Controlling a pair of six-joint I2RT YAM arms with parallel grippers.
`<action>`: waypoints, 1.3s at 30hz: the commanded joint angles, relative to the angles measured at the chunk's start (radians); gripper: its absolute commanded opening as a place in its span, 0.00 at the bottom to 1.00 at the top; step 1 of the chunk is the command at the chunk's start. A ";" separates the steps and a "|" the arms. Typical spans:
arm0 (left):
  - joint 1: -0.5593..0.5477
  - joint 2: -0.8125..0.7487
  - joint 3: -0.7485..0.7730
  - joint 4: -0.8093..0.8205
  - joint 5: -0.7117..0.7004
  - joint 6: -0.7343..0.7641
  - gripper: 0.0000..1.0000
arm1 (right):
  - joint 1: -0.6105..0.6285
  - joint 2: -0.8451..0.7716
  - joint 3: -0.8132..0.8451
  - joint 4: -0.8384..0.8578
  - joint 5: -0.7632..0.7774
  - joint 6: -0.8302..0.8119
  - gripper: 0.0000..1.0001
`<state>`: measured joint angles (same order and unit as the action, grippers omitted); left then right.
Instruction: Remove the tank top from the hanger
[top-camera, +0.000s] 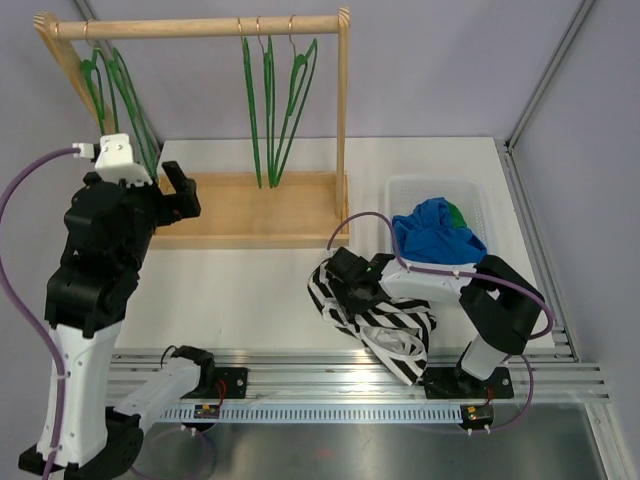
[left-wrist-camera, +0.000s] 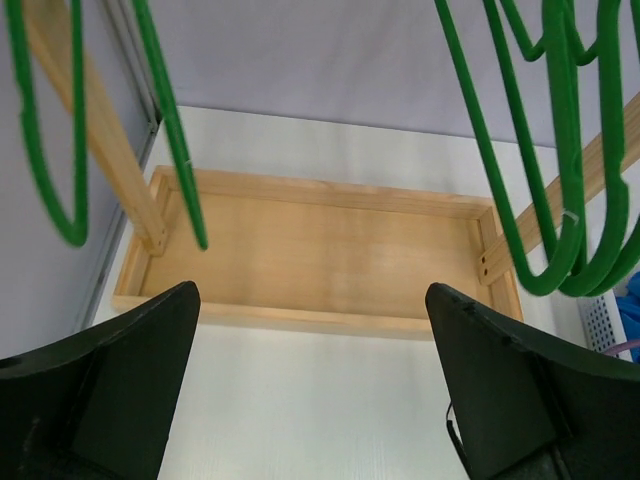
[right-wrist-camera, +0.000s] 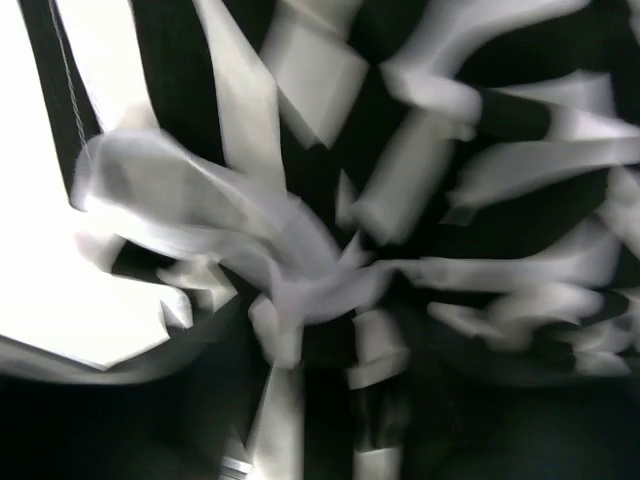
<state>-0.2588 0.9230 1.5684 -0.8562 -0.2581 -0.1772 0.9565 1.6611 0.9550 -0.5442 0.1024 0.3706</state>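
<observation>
The tank top (top-camera: 372, 322), black with white stripes, lies crumpled on the table in front of the right arm, off any hanger. My right gripper (top-camera: 345, 278) is pressed down into its left end. The right wrist view is a blur of striped cloth (right-wrist-camera: 330, 250), and the jaws show dark and blurred at the bottom of it. Green hangers (top-camera: 272, 100) hang bare on the wooden rail, with more of them (top-camera: 112, 88) at its left end. My left gripper (left-wrist-camera: 310, 295) is raised by the rack's left side, open and holding nothing, with green hangers (left-wrist-camera: 560, 150) above it.
The wooden rack (top-camera: 250, 210) has a tray-like base and upright posts at the back of the table. A white basket (top-camera: 478, 192) at the right holds a blue garment (top-camera: 432, 232). Metal rails run along the near edge.
</observation>
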 joint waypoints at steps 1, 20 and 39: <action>0.003 -0.102 -0.057 0.078 -0.111 0.011 0.99 | 0.028 0.061 0.002 0.085 -0.062 0.031 0.51; 0.003 -0.357 -0.416 0.289 -0.236 0.097 0.99 | 0.051 -0.314 0.405 -0.202 0.164 -0.009 0.00; 0.003 -0.395 -0.436 0.316 -0.314 0.100 0.99 | -0.265 -0.362 0.927 -0.455 0.507 -0.311 0.00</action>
<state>-0.2588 0.5308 1.1362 -0.6056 -0.5385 -0.0849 0.7361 1.3113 1.8473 -1.0378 0.5522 0.1551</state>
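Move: The right fingers are already down at the left part of the striped tank top, whose middle lies about 5 cm to their right and 2 cm back. From this hand the basket is some 16 cm ahead and 17 cm right, the blue tank top in it; the foot of the rack post is about 20 cm straight ahead. From the left hand the striped tank top lies some 34 cm right, 9 cm back and 42 cm below. Right fingers pinch the striped tank top, lift it nearly 40 cm, swinging right and forward basketward; left hand retreats leftward. ##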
